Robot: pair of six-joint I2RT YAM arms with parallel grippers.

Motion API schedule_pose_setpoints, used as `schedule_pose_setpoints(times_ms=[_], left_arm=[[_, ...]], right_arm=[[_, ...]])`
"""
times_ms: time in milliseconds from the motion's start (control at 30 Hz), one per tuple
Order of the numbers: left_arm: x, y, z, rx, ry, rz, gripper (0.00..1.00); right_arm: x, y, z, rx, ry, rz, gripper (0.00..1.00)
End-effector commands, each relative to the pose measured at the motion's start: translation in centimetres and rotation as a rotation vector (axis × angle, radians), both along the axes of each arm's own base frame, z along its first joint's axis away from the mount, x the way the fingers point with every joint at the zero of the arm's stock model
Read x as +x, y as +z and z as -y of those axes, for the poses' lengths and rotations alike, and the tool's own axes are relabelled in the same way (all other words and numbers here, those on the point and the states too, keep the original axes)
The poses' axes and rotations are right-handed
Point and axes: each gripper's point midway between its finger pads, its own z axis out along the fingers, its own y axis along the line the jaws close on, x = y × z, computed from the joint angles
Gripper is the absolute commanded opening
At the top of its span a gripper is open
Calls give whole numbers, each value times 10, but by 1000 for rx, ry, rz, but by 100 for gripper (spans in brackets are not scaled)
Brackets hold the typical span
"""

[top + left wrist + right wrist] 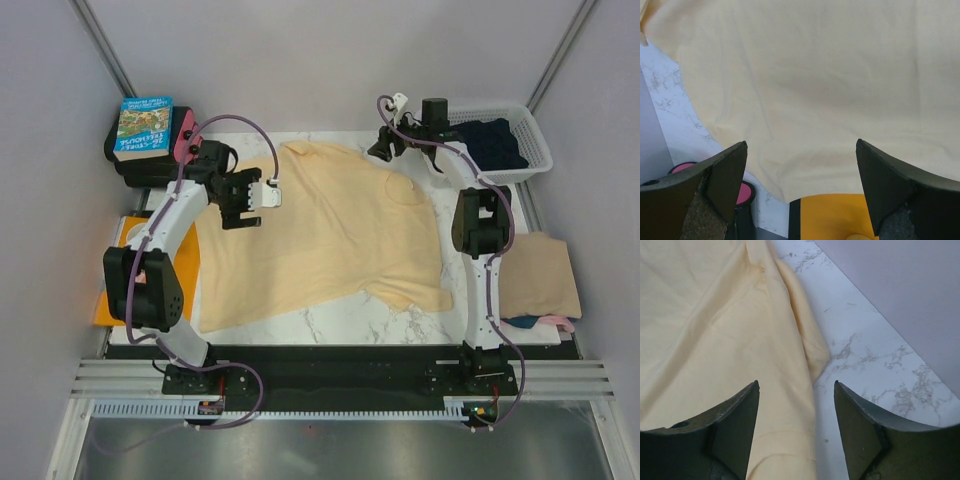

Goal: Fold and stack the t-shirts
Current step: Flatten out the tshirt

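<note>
A large pale yellow t-shirt lies spread flat on the marble table. My left gripper hangs over its left edge, open and holding nothing. In the left wrist view the gripper frames the yellow cloth and a corner of the orange sheet. My right gripper is over the shirt's far right edge, also open. From the right wrist, that gripper straddles a folded cloth edge and bare marble. A tan folded t-shirt rests at the right, with pink and dark cloth beneath it.
A white basket at the back right holds a dark navy t-shirt. A boxed game on a black case with pink parts stands at the back left. The orange sheet lies at the left edge. Grey walls close in both sides.
</note>
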Motion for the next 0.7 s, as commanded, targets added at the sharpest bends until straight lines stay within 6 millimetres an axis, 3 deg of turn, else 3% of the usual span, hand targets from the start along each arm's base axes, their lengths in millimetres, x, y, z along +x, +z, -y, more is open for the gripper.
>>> schedule_pose_setpoints(times_ms=[0,200,600,667], left_arm=[[-1,15,-6,15,77,51,96],[-6,27,-5,25,142,68,96],[-17,33,1,27,175,79,94],[-18,33,0,30,183,81,94]], right_arm=[[12,-1,-35,112,-17,22,68],[17,-47,-44,93,-99,-41,66],[50,-69,-32,142,-274,-47,65],[58,-61,-33,163,-281,-32,64]])
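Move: The right hand hovers open above the shirt's folded far-right corner, which lies some 6 cm ahead, 5 cm left and 12 cm below. From that hand the curved seam is roughly 5 cm right and 4 cm back on the cloth, and the white basket's middle about 25 cm right and 6 cm ahead. From the idle left hand the folded corner lies around 23 cm ahead, 29 cm right and 13 cm below. Lower the right gripper about 8.5 cm towards the folded far-right corner, swinging it left as it starts down, then easing it forward and slightly back to the right. Turn it some 15 degrees clockwise, tip the fingers a little further down, and keep them open. Lift the left gripper about 2 cm and draw it back as much, still open and clear of the cloth. ##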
